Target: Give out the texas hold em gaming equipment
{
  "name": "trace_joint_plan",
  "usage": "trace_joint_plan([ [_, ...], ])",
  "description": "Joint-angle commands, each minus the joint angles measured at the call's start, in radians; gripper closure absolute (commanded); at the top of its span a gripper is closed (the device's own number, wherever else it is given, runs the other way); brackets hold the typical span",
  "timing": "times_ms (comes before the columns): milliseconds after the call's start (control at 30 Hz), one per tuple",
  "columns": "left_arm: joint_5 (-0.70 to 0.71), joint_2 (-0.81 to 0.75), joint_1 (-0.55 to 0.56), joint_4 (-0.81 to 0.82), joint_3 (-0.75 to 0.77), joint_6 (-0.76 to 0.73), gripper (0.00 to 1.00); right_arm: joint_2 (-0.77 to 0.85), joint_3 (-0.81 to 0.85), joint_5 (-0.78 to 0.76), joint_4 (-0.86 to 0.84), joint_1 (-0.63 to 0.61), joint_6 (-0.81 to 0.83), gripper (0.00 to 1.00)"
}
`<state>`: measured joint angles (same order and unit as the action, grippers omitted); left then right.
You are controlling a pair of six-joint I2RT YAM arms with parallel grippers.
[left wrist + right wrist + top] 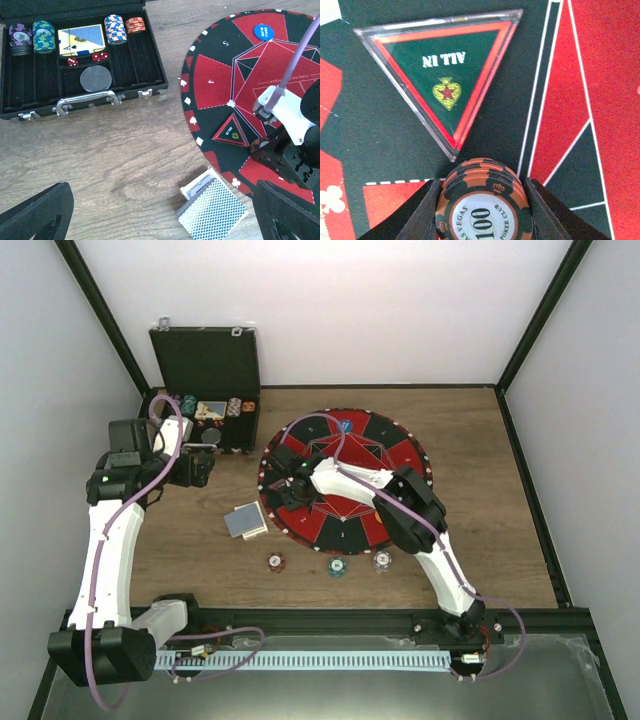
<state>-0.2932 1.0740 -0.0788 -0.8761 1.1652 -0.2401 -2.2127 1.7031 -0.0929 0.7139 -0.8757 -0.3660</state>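
Observation:
My right gripper (482, 200) is shut on a small stack of orange-and-black "100" poker chips (485, 220), low over the round red-and-black mat (400, 455), just beside the triangular "ALL IN" marker (445, 75). From above, that gripper (283, 480) is over the mat's left part. A blue disc (345, 425) lies at the mat's far edge. A stack of grey-blue-backed cards (212, 210) lies on the wood left of the mat. My left gripper (160, 225) hangs open and holds nothing, above the bare wood between the case and the cards. Three small stacks of chips (337, 567) lie in a row in front of the mat.
The black hinged case (150, 75) stands open at the back left, holding several chip stacks (44, 36), red dice (72, 61), a grey disc (96, 78) and a card box (81, 39). White walls and black frame posts enclose the table.

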Motion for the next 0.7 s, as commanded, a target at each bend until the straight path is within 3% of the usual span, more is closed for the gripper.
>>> trace_joint_plan([
  [0, -0.009, -0.014, -0.007, -0.011, 0.028, -0.006, 0.0, -0.03, 0.039, 0.037, -0.011, -0.003, 0.007, 0.91],
  [167, -0.011, -0.016, -0.006, -0.006, 0.018, -0.005, 0.0, -0.037, 0.052, 0.041, -0.014, -0.004, 0.008, 0.87],
  [233, -0.012, -0.016, -0.006, -0.004, 0.014, -0.003, 0.0, -0.043, 0.067, 0.044, -0.005, -0.003, 0.011, 0.77],
  [300, -0.015, -0.016, -0.006, -0.004, 0.014, -0.001, 0.0, -0.043, 0.075, 0.033, 0.009, -0.003, 0.012, 0.58],
  [400, -0.015, -0.017, -0.005, -0.006, 0.016, -0.005, 0.0, -0.017, 0.071, 0.005, 0.016, -0.003, 0.015, 0.43],
  [500, -0.016, -0.016, -0.006, -0.009, 0.017, -0.008, 0.0, 0.039, 0.071, -0.026, 0.029, -0.004, 0.012, 0.34],
  [667, -0.03, -0.012, -0.006, -0.008, 0.019, -0.001, 0.0, 0.131, 0.058, -0.079, 0.062, -0.049, 0.0, 0.27],
])
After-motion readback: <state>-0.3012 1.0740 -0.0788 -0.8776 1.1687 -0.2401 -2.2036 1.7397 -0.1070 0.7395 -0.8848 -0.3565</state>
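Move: The right hand already holds the red-brown 100 chips down on the mat; their resting spot is about 1 cm to its left, some 2 cm below the hand point. The ALL IN triangle lies about 3 cm ahead and 5 cm left of the hand, the card deck some 5 cm back and 13 cm left, the leftover red chips about 14 cm back and 6 cm left. From the left hand the spot is roughly 3 cm ahead, 26 cm right and 24 cm below. Leftward, slowly and almost level, the right hand slides the pinched chips a little under 1 cm over the mat towards the near corner of the ALL IN triangle. The fingers then open well clear on both sides and let go, and the hand starts straight up, rising about 1.5 cm with the wrist still pointing down. ##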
